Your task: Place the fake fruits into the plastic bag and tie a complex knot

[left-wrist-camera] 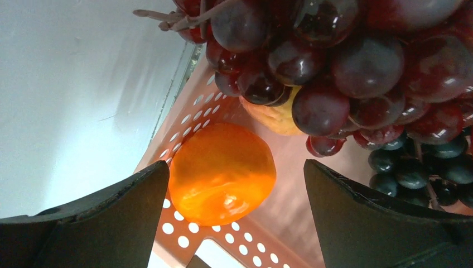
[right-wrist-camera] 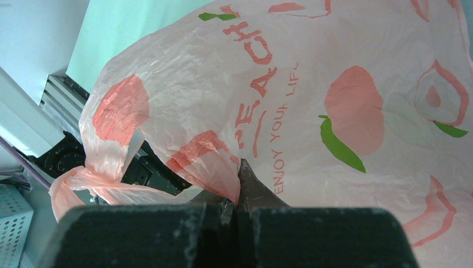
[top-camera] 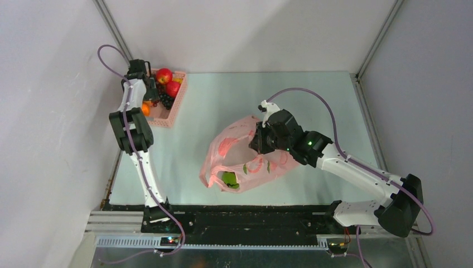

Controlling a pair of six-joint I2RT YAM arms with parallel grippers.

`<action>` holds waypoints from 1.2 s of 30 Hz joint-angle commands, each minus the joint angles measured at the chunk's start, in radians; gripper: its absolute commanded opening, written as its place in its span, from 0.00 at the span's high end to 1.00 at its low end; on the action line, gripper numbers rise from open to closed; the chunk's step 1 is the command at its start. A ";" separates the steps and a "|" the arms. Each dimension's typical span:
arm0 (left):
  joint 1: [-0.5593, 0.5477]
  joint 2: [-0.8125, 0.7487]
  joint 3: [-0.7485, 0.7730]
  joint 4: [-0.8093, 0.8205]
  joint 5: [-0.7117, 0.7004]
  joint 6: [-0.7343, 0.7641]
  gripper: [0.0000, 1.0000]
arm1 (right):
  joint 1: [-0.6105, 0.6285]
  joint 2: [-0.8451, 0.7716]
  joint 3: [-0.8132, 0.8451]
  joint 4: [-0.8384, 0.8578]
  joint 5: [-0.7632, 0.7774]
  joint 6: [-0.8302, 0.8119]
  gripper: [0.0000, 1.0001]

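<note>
The pink plastic bag [top-camera: 245, 159] with peach prints lies mid-table, a green fruit [top-camera: 229, 178] showing through its near end. My right gripper [right-wrist-camera: 240, 173] is shut on a fold of the plastic bag [right-wrist-camera: 312, 106] at its far rim, holding it up. At the far left, my left gripper [left-wrist-camera: 235, 184] hangs open inside the pink basket [top-camera: 170, 114]. An orange [left-wrist-camera: 222, 173] lies between its wide fingers, close to the left finger [left-wrist-camera: 128, 206]. A dark red grape bunch [left-wrist-camera: 346, 72] fills the view just beyond. Red apples [top-camera: 167, 81] sit in the basket.
The basket stands against the left wall [top-camera: 50, 111] at the table's far left corner. Darker grapes [left-wrist-camera: 418, 167] lie to the right of the orange. The metal rail [top-camera: 234, 223] with the arm bases runs along the near edge.
</note>
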 commanded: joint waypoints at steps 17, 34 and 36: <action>0.019 0.029 0.049 -0.109 0.046 -0.020 0.42 | -0.011 -0.014 0.002 0.038 -0.024 0.005 1.00; 0.016 -0.363 -0.203 0.093 0.202 -0.110 0.53 | -0.011 -0.053 0.002 -0.002 0.008 0.015 1.00; 0.014 -0.407 -0.215 0.096 0.229 -0.120 0.53 | -0.011 -0.058 0.003 -0.008 0.013 0.015 1.00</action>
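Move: In the near left corner of the fruit basket sits the orange, about 2 cm back from the left hand and 4 cm below it, already between the open fingers. The peach is some 3 cm ahead, 2 cm right and 5 cm down. Red grapes hang about 10 cm ahead and 3 cm right, roughly 2 cm lower; black grapes lie some 3 cm ahead, 12 cm right and 5 cm down. From the right hand, the orange is about 28 cm ahead, 55 cm left and 16 cm below. Sinking about 3 cm and easing back some 2 cm, the left hand straddles the orange and closes until both fingertips pinch its sides. Keeping that grip, it then lifts about 9 cm, faster towards the end, drifting some 3 cm right as the fingers tip up about 15 degrees. The right hand stays put, still pinching the plastic bag. ##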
